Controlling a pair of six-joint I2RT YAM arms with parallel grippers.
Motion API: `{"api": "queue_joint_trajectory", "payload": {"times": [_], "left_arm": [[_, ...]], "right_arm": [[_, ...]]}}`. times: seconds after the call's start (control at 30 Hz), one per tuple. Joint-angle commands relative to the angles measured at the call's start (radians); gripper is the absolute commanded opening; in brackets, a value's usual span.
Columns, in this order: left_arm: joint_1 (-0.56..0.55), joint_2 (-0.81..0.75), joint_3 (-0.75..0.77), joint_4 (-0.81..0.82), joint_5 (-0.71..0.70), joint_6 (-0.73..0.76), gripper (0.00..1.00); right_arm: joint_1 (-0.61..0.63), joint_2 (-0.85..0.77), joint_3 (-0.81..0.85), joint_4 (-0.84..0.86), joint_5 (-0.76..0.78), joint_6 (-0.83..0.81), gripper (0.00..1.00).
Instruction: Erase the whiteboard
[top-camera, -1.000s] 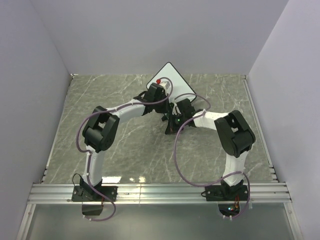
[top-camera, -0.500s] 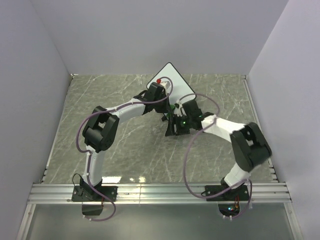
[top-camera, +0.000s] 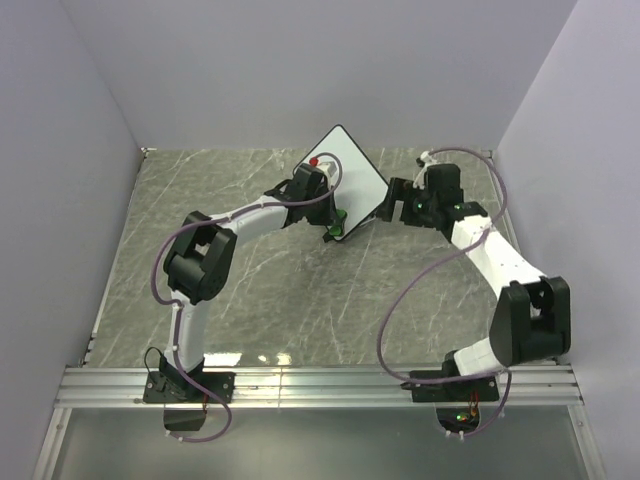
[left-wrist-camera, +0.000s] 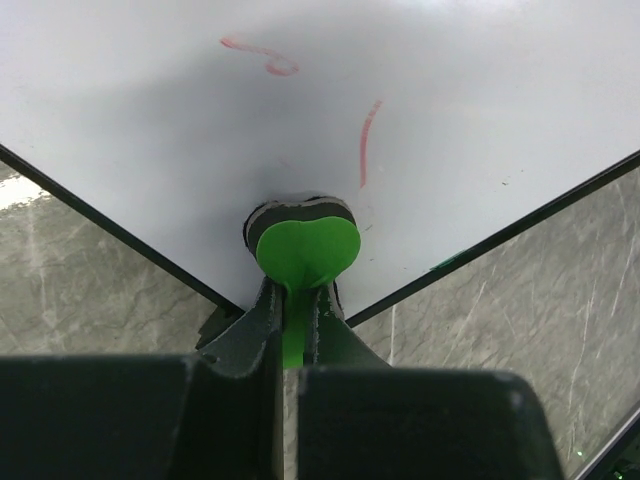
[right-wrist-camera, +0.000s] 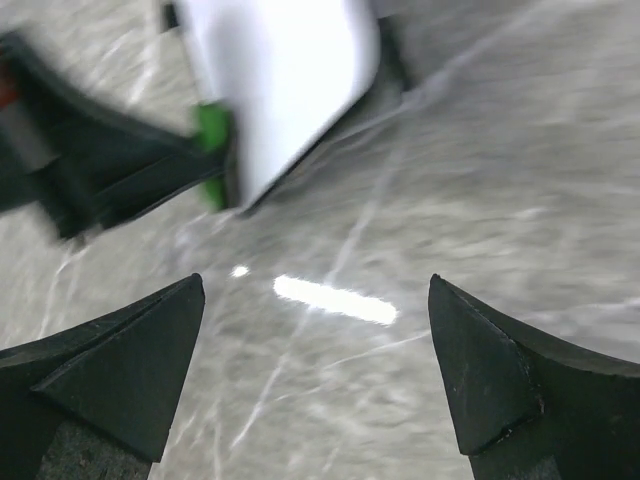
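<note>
The whiteboard (top-camera: 348, 165) lies diamond-wise at the back middle of the table, white with a thin black frame. In the left wrist view its face (left-wrist-camera: 330, 110) carries faint red marks. My left gripper (top-camera: 336, 222) is shut on the green eraser (left-wrist-camera: 307, 250), which presses on the board's face near its near corner. My right gripper (top-camera: 392, 203) is open and empty, just right of the board's right edge. The right wrist view is blurred and shows the board (right-wrist-camera: 280, 80), the eraser (right-wrist-camera: 212, 130) and open grey table between the fingertips.
The grey marble table (top-camera: 250, 290) is walled on the left, back and right. A metal rail (top-camera: 320, 385) runs along the near edge with both arm bases. Purple cables loop over both arms.
My right arm has swung from the table's middle, in front of the board, out to the right and back, beside the board's right edge. The left gripper stays at the board.
</note>
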Motion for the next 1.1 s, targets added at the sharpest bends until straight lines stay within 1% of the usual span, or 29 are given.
{"api": "queue_joint_trajectory", "payload": {"times": [0.0,0.07,0.1,0.2,0.37,0.5,0.63,0.77,0.87,0.9,0.97,1.0,1.07], "left_arm": [[0.01,-0.064,-0.007,-0.004,-0.004,0.007,0.0],[0.014,-0.071,-0.013,-0.006,-0.001,0.01,0.0],[0.014,-0.076,-0.021,-0.006,-0.002,0.011,0.0],[0.017,-0.085,-0.029,-0.007,-0.002,0.013,0.0],[0.02,-0.085,-0.017,-0.018,0.002,0.019,0.0],[0.023,-0.088,-0.003,-0.026,0.004,0.019,0.0],[0.023,-0.09,0.006,-0.044,0.006,0.02,0.0],[0.023,-0.088,0.019,-0.059,0.01,0.022,0.0],[0.023,-0.085,0.032,-0.069,0.009,0.022,0.0],[0.023,-0.079,0.046,-0.076,0.007,0.022,0.0],[0.023,-0.073,0.062,-0.082,0.007,0.024,0.0],[0.023,-0.068,0.069,-0.084,0.006,0.024,0.0],[0.023,-0.065,0.074,-0.082,0.006,0.024,0.0]], "right_arm": [[-0.055,0.062,0.126,-0.013,0.003,-0.042,1.0],[-0.076,0.124,0.177,-0.015,-0.032,-0.04,1.0],[-0.075,0.144,0.226,-0.015,-0.044,-0.045,1.0],[-0.073,0.212,0.306,-0.013,-0.098,-0.039,1.0],[-0.072,0.296,0.366,0.017,-0.181,0.006,0.99],[-0.056,0.349,0.374,0.046,-0.2,0.019,0.99],[-0.044,0.392,0.395,0.065,-0.184,0.022,0.99],[-0.044,0.433,0.447,0.07,-0.181,0.026,0.98],[-0.044,0.456,0.476,0.068,-0.199,0.03,0.92],[-0.044,0.459,0.478,0.073,-0.204,0.035,0.87],[-0.042,0.459,0.473,0.092,-0.21,0.049,0.8],[-0.044,0.461,0.472,0.1,-0.212,0.052,0.67],[-0.042,0.467,0.467,0.111,-0.218,0.062,0.5]]}}
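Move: Ahead of the open right hand by some 10 cm, and about 3 cm to its left, is the whiteboard's right corner, near its own height; the eraser is roughly 14 cm to its left, 2 cm farther out and 8 cm lower. The left hand still grips the eraser on the board's near corner, with the whiteboard's middle about 8 cm ahead, 3 cm right and 4 cm higher. The leftover red strokes lie around 5 cm straight ahead of it, 3 cm up. Reaching forward about 11 cm with the right hand, wide open, swinging slightly right, then some 5 cm left, while rising a little, dipping and coming back level; the fingers come astride the whiteboard's right corner and close to about half. The left hand keeps the eraser on the board's near corner, easing about 1.5 cm left, then lifting about 1 cm at the end. ##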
